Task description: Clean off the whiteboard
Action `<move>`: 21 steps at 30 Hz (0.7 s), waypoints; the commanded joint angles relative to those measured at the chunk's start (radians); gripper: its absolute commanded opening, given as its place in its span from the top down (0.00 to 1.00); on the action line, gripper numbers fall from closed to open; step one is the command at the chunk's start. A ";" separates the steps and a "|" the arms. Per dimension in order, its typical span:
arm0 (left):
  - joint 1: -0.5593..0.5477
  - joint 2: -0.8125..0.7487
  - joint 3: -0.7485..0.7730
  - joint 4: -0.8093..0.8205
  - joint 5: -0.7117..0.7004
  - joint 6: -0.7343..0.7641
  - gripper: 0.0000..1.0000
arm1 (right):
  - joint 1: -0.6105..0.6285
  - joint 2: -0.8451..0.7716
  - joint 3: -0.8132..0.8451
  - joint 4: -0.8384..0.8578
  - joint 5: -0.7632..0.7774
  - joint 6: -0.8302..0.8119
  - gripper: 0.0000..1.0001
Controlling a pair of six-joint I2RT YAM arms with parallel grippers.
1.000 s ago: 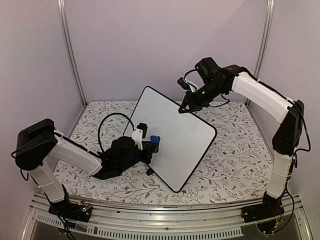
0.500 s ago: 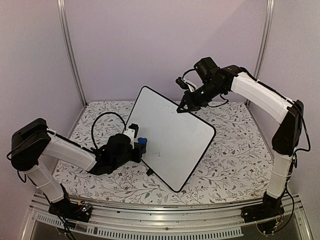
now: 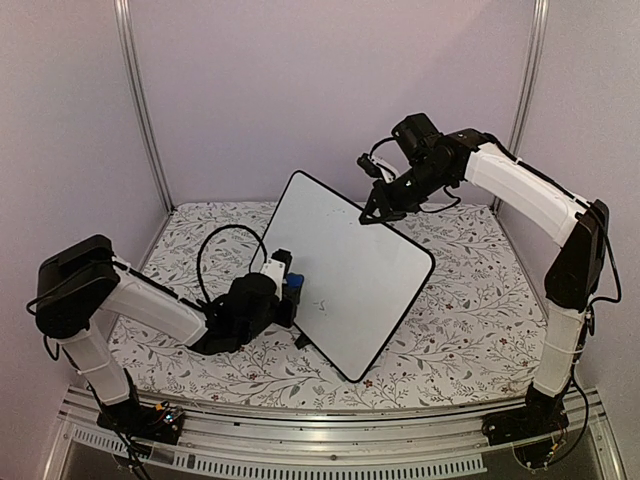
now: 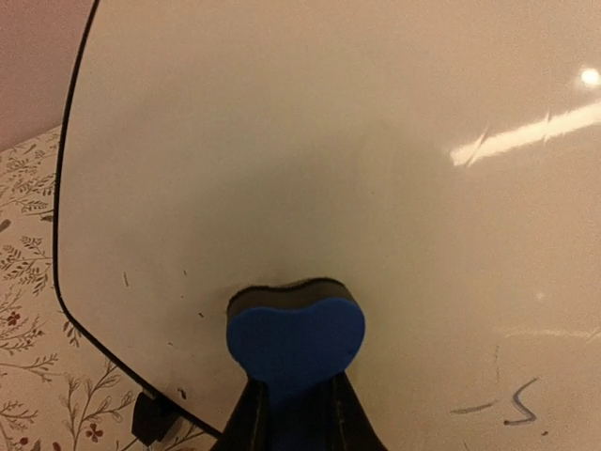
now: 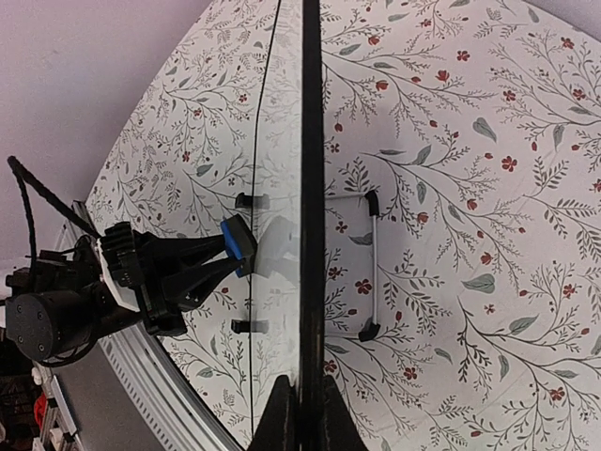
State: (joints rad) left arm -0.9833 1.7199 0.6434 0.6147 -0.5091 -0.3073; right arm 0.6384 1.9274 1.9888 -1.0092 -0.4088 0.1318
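Observation:
The whiteboard (image 3: 355, 270) stands tilted on the table, white with a thin black frame. My right gripper (image 3: 372, 214) is shut on its top edge; from the right wrist the board shows edge-on as a black bar (image 5: 312, 188) between that gripper's jaws (image 5: 302, 418). My left gripper (image 3: 283, 296) is shut on a blue eraser (image 3: 294, 289), which presses its dark felt side against the board's lower left face (image 4: 310, 141). From the left wrist, the eraser (image 4: 296, 340) sits just above the left gripper (image 4: 299, 399). Faint grey marks (image 4: 519, 405) lie to its lower right.
The table wears a floral cloth (image 3: 470, 300). A wire stand (image 5: 372, 268) props the board from behind, and small black feet (image 5: 246, 201) show at its front edge. Grey walls and metal posts (image 3: 138, 100) close in the back and sides.
My left gripper slid the eraser left towards the board's edge, then a little back to the right. The right gripper and board barely moved.

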 commanded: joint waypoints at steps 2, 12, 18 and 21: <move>-0.098 0.080 0.041 -0.026 0.196 -0.001 0.96 | 0.051 0.031 -0.007 -0.014 -0.004 -0.108 1.00; -0.145 0.087 0.076 -0.044 0.212 -0.006 0.96 | 0.052 0.030 -0.004 -0.015 -0.004 -0.109 1.00; -0.172 0.100 0.094 -0.057 0.214 -0.010 0.96 | 0.052 0.027 -0.005 -0.016 -0.002 -0.109 1.00; -0.182 0.107 0.100 -0.065 0.216 -0.010 0.96 | 0.052 0.024 -0.007 -0.016 -0.002 -0.108 1.00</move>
State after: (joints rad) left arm -1.1065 1.7367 0.7036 0.6220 -0.5323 -0.3073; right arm 0.6331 1.9274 1.9892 -1.0092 -0.4015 0.1181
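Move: The last pen marks low on the whiteboard lie about 6 cm right and 4 cm back of the left hand, which already holds the blue eraser on the board's face, at roughly its own height. The lower board clip nearest the robot is about 2 cm right, 6 cm back and 8 cm below that hand. From the right hand, holding the board's top edge, the marks are some 11 cm left, 9 cm back and 14 cm below. The blue eraser, still pinched in the left fingers and kept on the whiteboard's face, is slid along it towards the leftover marks, about 5 cm right, 3 cm back and a little up, with a slight clockwise turn of the wrist. The right hand stays put and keeps its hold on the board's top edge. ##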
